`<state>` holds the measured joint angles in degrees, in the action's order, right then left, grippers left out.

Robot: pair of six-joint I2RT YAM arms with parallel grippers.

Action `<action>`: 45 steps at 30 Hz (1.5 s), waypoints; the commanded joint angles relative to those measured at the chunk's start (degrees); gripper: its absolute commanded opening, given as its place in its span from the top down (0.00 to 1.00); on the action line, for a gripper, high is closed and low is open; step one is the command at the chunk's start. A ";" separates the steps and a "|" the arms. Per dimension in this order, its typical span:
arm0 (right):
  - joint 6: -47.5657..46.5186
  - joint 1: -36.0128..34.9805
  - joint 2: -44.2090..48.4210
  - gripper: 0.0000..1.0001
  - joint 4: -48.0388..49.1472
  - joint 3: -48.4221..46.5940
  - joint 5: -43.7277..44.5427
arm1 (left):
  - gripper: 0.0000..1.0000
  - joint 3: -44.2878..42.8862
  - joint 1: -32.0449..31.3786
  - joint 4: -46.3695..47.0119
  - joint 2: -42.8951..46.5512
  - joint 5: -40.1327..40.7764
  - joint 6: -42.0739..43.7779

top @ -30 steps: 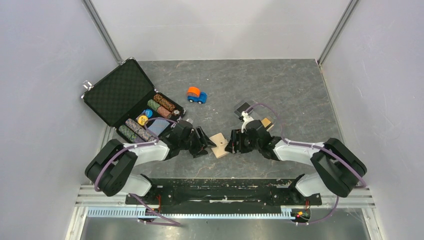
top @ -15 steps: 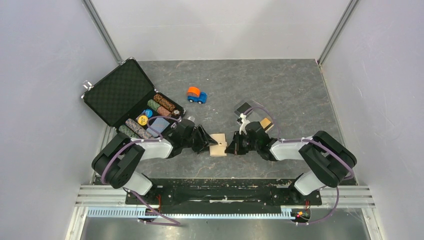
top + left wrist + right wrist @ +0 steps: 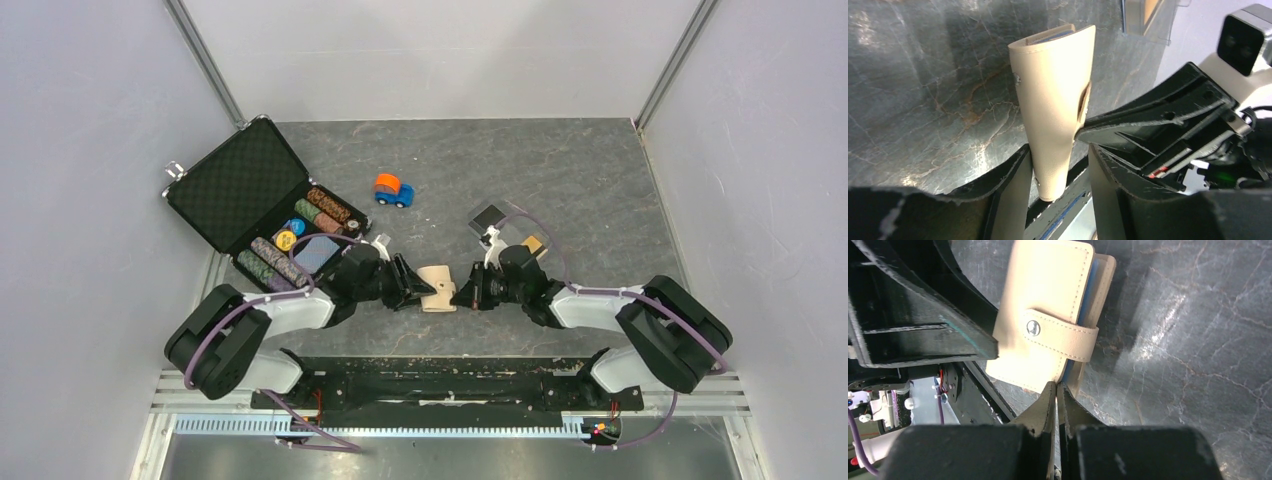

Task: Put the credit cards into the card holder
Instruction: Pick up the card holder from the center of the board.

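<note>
The beige card holder (image 3: 435, 288) sits folded between my two grippers near the table's front edge. A strap with a metal snap (image 3: 1033, 328) wraps over its open side. A light blue credit card (image 3: 1088, 285) shows as a thin edge between the covers, also as the blue card edge (image 3: 1053, 35). My left gripper (image 3: 412, 290) straddles the holder's folded end (image 3: 1053, 90); one finger (image 3: 1015, 170) touches it and a gap shows at the other. My right gripper (image 3: 1056, 385) is shut, its tips against the holder's near edge below the strap. A tan card (image 3: 532, 245) lies behind the right arm.
An open black case (image 3: 255, 195) with rows of chips stands at the back left. A small orange and blue toy car (image 3: 394, 189) sits mid-table. A clear box (image 3: 487, 215) lies behind the right gripper. The black base rail (image 3: 440, 375) runs along the near edge.
The right gripper's jaws closed and the left gripper's jaws narrowed. The card holder went from lying tilted and spread to folded, with its strap facing the right gripper.
</note>
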<state>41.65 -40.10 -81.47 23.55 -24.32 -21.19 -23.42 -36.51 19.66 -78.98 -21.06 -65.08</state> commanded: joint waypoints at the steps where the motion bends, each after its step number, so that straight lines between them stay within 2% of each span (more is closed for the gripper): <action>1: 2.06 0.02 0.22 1.00 6.13 1.61 -1.82 | 0.51 1.32 -0.93 6.72 2.94 -4.01 0.51; 4: 2.21 0.02 0.62 0.98 5.92 1.99 -1.91 | 0.57 2.22 -0.95 8.93 3.68 -4.39 -0.38; 8: 2.21 0.03 1.11 0.81 5.52 2.47 -1.64 | 0.68 2.34 -0.93 8.20 3.75 -4.12 -0.08; 10: 2.37 0.02 1.15 0.76 5.55 3.01 -1.33 | 0.68 1.80 -0.93 6.05 3.14 -3.86 1.05; 12: 2.47 0.01 0.82 0.72 5.76 3.73 -1.01 | 0.62 0.99 -1.02 3.07 2.34 -3.30 2.51; 14: 2.56 0.02 0.08 0.70 6.67 4.48 -0.95 | 0.56 0.79 -1.11 2.26 1.13 -2.95 3.20; 16: 2.95 0.02 -0.98 0.70 7.72 4.91 -1.29 | 0.55 0.53 -1.28 2.33 -0.21 -2.76 3.37; 22: 3.61 0.05 -3.82 0.70 10.66 5.75 -2.23 | 0.55 -0.94 -2.05 3.76 -4.76 -3.42 3.73; 31: 4.42 0.02 -6.51 0.69 13.76 6.51 -3.28 | 0.61 -2.73 -3.38 6.28 -9.13 -2.89 3.69; 36: 4.23 0.02 -6.77 0.64 13.81 6.56 -3.31 | 0.75 -2.44 -3.49 6.62 -9.03 -2.16 3.49; 39: 4.01 0.02 -6.43 0.58 13.56 6.40 -3.48 | 0.88 -2.05 -3.57 5.83 -7.13 -1.62 3.68; 41: 3.27 0.02 -5.07 0.51 11.95 6.05 -2.98 | 0.97 -1.97 -3.61 3.69 -4.79 -0.63 4.20; 43: 1.44 0.02 -2.41 0.42 7.12 4.81 -1.78 | 0.98 -1.72 -3.57 0.61 -1.43 0.72 4.80; 45: -1.22 -0.06 1.61 0.29 0.98 2.89 0.62 | 0.98 -1.69 -3.65 -3.53 3.31 2.95 5.83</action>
<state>45.39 -40.23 -85.19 34.52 -18.57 -24.95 -24.49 -39.81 20.80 -83.74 -22.02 -63.09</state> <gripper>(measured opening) 0.618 0.191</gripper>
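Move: The card holder is between the hands. From the left hand, whose half-open fingers straddle it, its middle lies about 3 cm to the right, 1 cm ahead and 1 cm lower; from the right hand, whose shut fingertips are at its near right corner, some 3 cm to the left, 2 cm ahead and 1 cm lower. From the right hand, the dark box is about 16 cm ahead and 7 cm right, and the tan box 10 cm ahead and 16 cm right, both roughly 4 cm below. Up a little, then down some 4.5 cm and slightly back and right, the left hand works around the card holder, narrowing its fingers, easing them open, then closing them to pinch its near part before rising about 1.5 cm. The right hand sinks about 3 cm and draws back 2 cm, its fingers opening wide to let go of the near right corner, and finally lifts a centimetre. ##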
